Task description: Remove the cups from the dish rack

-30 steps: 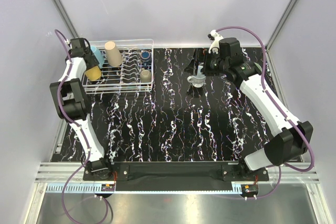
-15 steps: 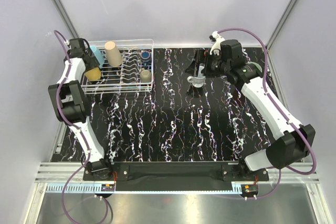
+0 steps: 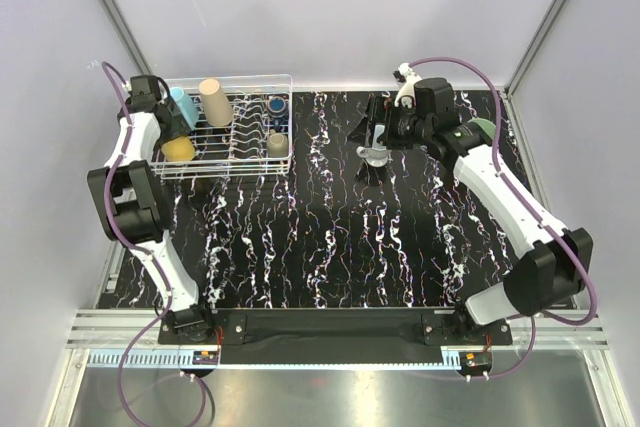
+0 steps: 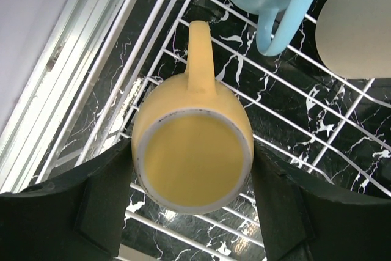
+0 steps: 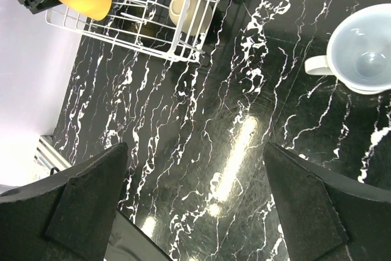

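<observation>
In the left wrist view a yellow mug [image 4: 192, 157] sits between the fingers of my left gripper [image 4: 192, 175], which is shut on it, both pads against its sides. It hangs over the left end of the white dish rack [image 3: 250, 169], handle pointing away. Still in the rack are a cyan mug [image 3: 183, 102], a tan tumbler [image 3: 214, 102], a navy cup [image 3: 275, 105] and a cream cup [image 3: 277, 144]. A pale mug [image 5: 365, 53] stands upright on the table. My right gripper [image 5: 201, 212] hovers open and empty beside it, over the bare table.
The table is black marble [image 3: 330, 247] with white veins. The rack fills its far left corner, next to the enclosure wall and a metal rail [image 4: 67, 59]. The cyan mug's handle [image 4: 278, 29] and the tan tumbler [image 4: 357, 29] lie just beyond the yellow mug.
The left gripper with the yellow mug has shifted slightly toward the near left edge of the rack. The right wrist has shifted a little to the left.
</observation>
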`<action>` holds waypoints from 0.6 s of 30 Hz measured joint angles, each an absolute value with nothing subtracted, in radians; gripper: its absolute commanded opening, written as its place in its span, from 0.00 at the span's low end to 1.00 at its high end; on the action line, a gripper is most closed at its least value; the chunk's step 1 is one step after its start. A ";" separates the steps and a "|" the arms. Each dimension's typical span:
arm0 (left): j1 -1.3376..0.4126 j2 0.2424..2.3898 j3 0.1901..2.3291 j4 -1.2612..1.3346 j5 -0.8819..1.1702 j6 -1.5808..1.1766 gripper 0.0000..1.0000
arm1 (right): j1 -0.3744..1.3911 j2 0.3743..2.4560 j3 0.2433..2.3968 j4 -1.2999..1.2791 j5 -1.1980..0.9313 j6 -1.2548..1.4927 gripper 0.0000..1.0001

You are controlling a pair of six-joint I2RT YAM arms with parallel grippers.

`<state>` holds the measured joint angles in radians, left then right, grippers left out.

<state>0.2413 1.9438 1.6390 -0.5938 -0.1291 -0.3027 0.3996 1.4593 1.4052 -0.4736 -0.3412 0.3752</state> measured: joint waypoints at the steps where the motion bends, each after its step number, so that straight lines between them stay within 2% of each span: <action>1: 0.240 1.938 1.636 -0.597 -0.127 -0.303 0.00 | 0.400 1.469 1.405 -0.467 -0.345 0.378 1.00; 9: 0.220 1.873 1.626 -0.616 -0.086 -0.308 0.00 | 0.412 1.609 1.428 -0.393 -0.389 0.421 1.00; 18: 0.200 1.784 1.626 -0.618 0.020 -0.349 0.00 | 0.464 1.754 1.573 -0.344 -0.385 0.434 1.00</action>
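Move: Between the left fingers the yellow cup is already gripped, still low at the rack; the open right gripper it is being carried to is some 45 cm to the right, 9 cm back and 14 cm higher. From the left hand the blue cup stands 8 cm ahead and 2 right, the tall beige cup 9 ahead and 10 right, the small beige cup level and 25 right. From the right hand the white cup is 6 cm ahead, 6 right and 21 below. Raising the yellow cup about 6.5 cm off the rack while carrying it some 5 cm to the right, the left hand keeps its grip and tips its fingers outward by roughly 10 degrees. The right hand, empty and wide open, reaches left and forward over the table towards that cup, first sinking about 4 cm and then rising again slightly. ##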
